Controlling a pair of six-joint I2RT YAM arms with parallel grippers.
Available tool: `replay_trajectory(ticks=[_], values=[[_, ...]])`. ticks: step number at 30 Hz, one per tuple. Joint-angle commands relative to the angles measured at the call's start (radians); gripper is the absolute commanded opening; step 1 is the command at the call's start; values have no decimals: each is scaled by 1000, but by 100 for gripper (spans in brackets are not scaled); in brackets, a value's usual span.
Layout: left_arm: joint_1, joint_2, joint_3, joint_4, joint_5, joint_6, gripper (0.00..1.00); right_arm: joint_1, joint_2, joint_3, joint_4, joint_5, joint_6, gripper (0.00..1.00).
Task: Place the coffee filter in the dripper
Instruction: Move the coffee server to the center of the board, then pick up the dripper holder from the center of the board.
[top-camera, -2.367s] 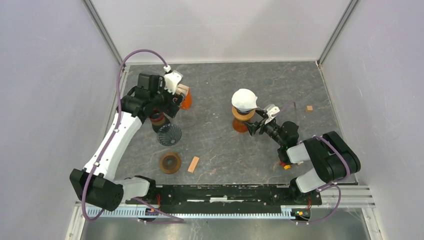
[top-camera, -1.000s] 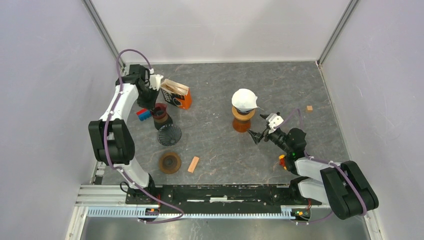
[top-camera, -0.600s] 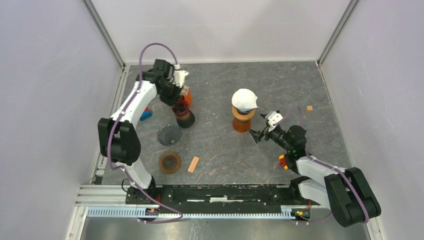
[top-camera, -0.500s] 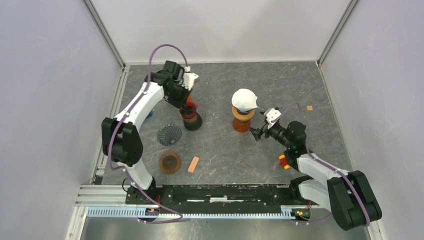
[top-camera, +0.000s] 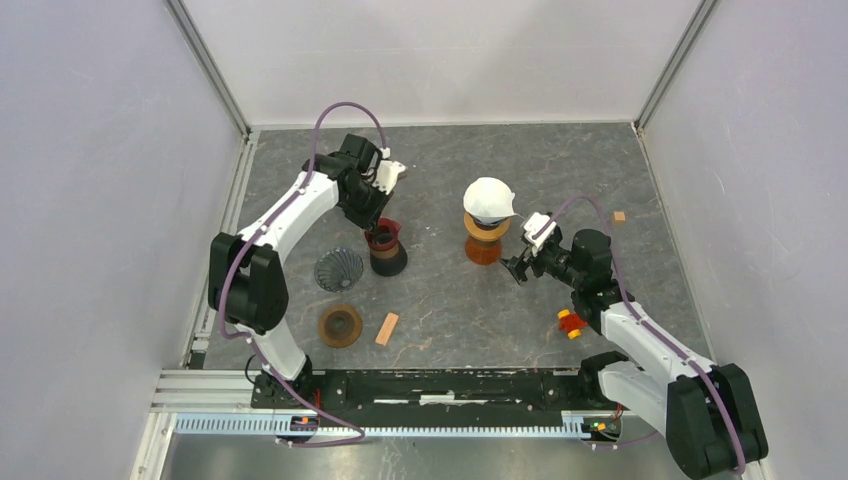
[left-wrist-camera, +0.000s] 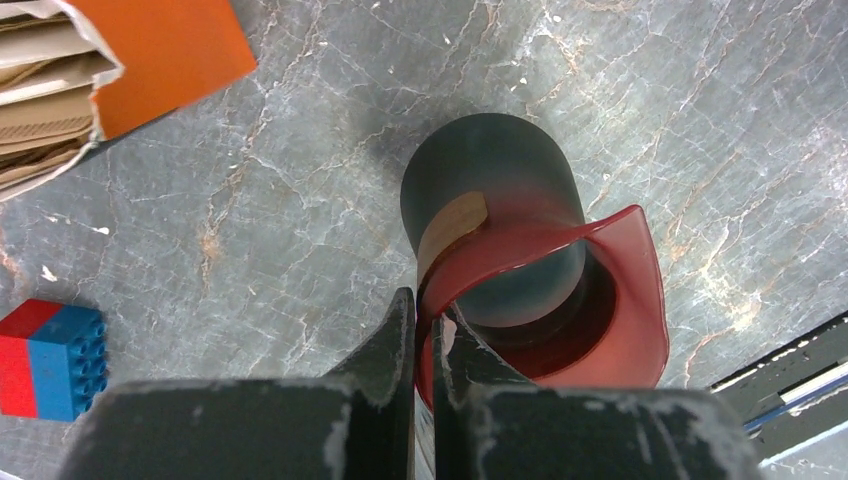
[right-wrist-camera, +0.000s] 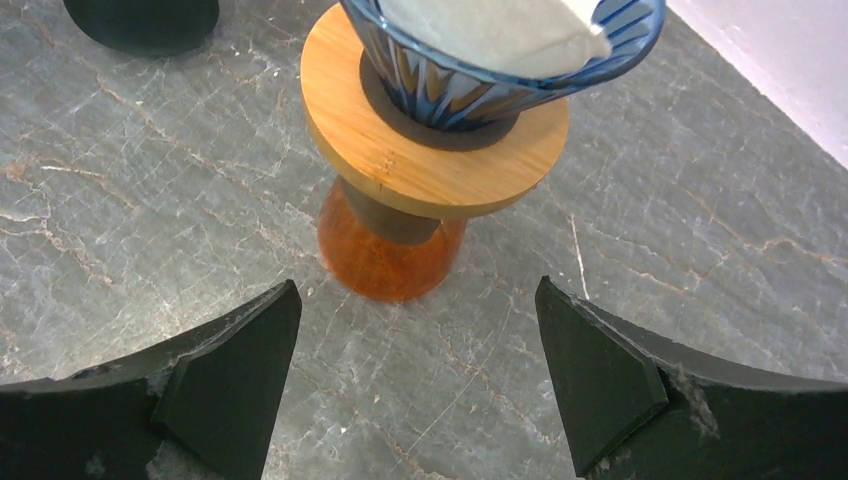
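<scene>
A white coffee filter (top-camera: 488, 198) sits in a blue ribbed dripper (right-wrist-camera: 470, 75), which rests on a wooden disc (right-wrist-camera: 430, 150) with an orange foot (right-wrist-camera: 390, 260). My right gripper (top-camera: 520, 265) is open just near-right of that stand, and its fingers (right-wrist-camera: 230, 370) frame the foot without touching it. My left gripper (top-camera: 378, 232) is shut on the rim of a red translucent dripper (left-wrist-camera: 610, 310). That red dripper sits over a dark grey cylinder (left-wrist-camera: 490, 180), left of the stand.
An orange box of paper filters (left-wrist-camera: 120, 60) and a red-and-blue brick (left-wrist-camera: 45, 355) lie behind the left gripper. A dark ribbed cone (top-camera: 338, 268), a brown ring (top-camera: 341, 325) and an orange block (top-camera: 386, 328) lie near-left. A red-yellow piece (top-camera: 570, 322) lies by the right arm.
My left arm has swung right, carrying the red dripper and its dark base away from the filter box towards the middle. The right gripper has edged away from the stand, still open.
</scene>
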Motion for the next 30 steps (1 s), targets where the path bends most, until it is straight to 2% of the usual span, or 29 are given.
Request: replay_trajectory(ticks=[1,4,7,15,19,22,25,27,30], values=[[-18,-28,-8,53,-17,-44,8,-4,-21,43,-27,-10,-17,94],[-20,-25,-8,56,-29,-46,12,-4,-25,42,-30,-12,-14,94],[-21,-35,-15,67,-41,-45,21,-4,-30,43,-36,-8,-11,95],[-26,-59,32,33,-81,-31,51,-4,-60,79,-122,13,15,94],[-25,-172,52,16,-103,17,71,-5,-82,92,-195,32,-18,94],[-25,-289,29,-33,-69,94,86,-4,-95,110,-270,37,-65,94],[-30,-429,-75,-139,55,242,89,-4,-110,140,-373,25,-116,94],[-59,-521,-180,-226,119,397,88,-4,-127,144,-402,10,-139,94],[-178,-672,-379,-264,72,547,86,-4,-146,131,-416,-34,-168,94]])
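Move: My left hand grips the rim of the red-rimmed coffee server by its far left edge. The server's middle is about 3 cm to the right, 3 cm back and 6 cm below. The orange filter box is roughly 11 cm ahead and 5 cm left; the ribbed glass dripper is about 5 cm back and 8 cm left, flat on the table. For my right hand, the server is some 26 cm to the left and about level fore and aft. With my left hand almost still, I spread the nearly shut fingers wide and let go of the server's rim. Then I rise fast, about 10 cm, and sweep back some 9 cm towards the ribbed dripper, the fingers tilting outward about 20 degrees and the hand turning clockwise. My right hand, open and empty, eases back about 2 cm. ##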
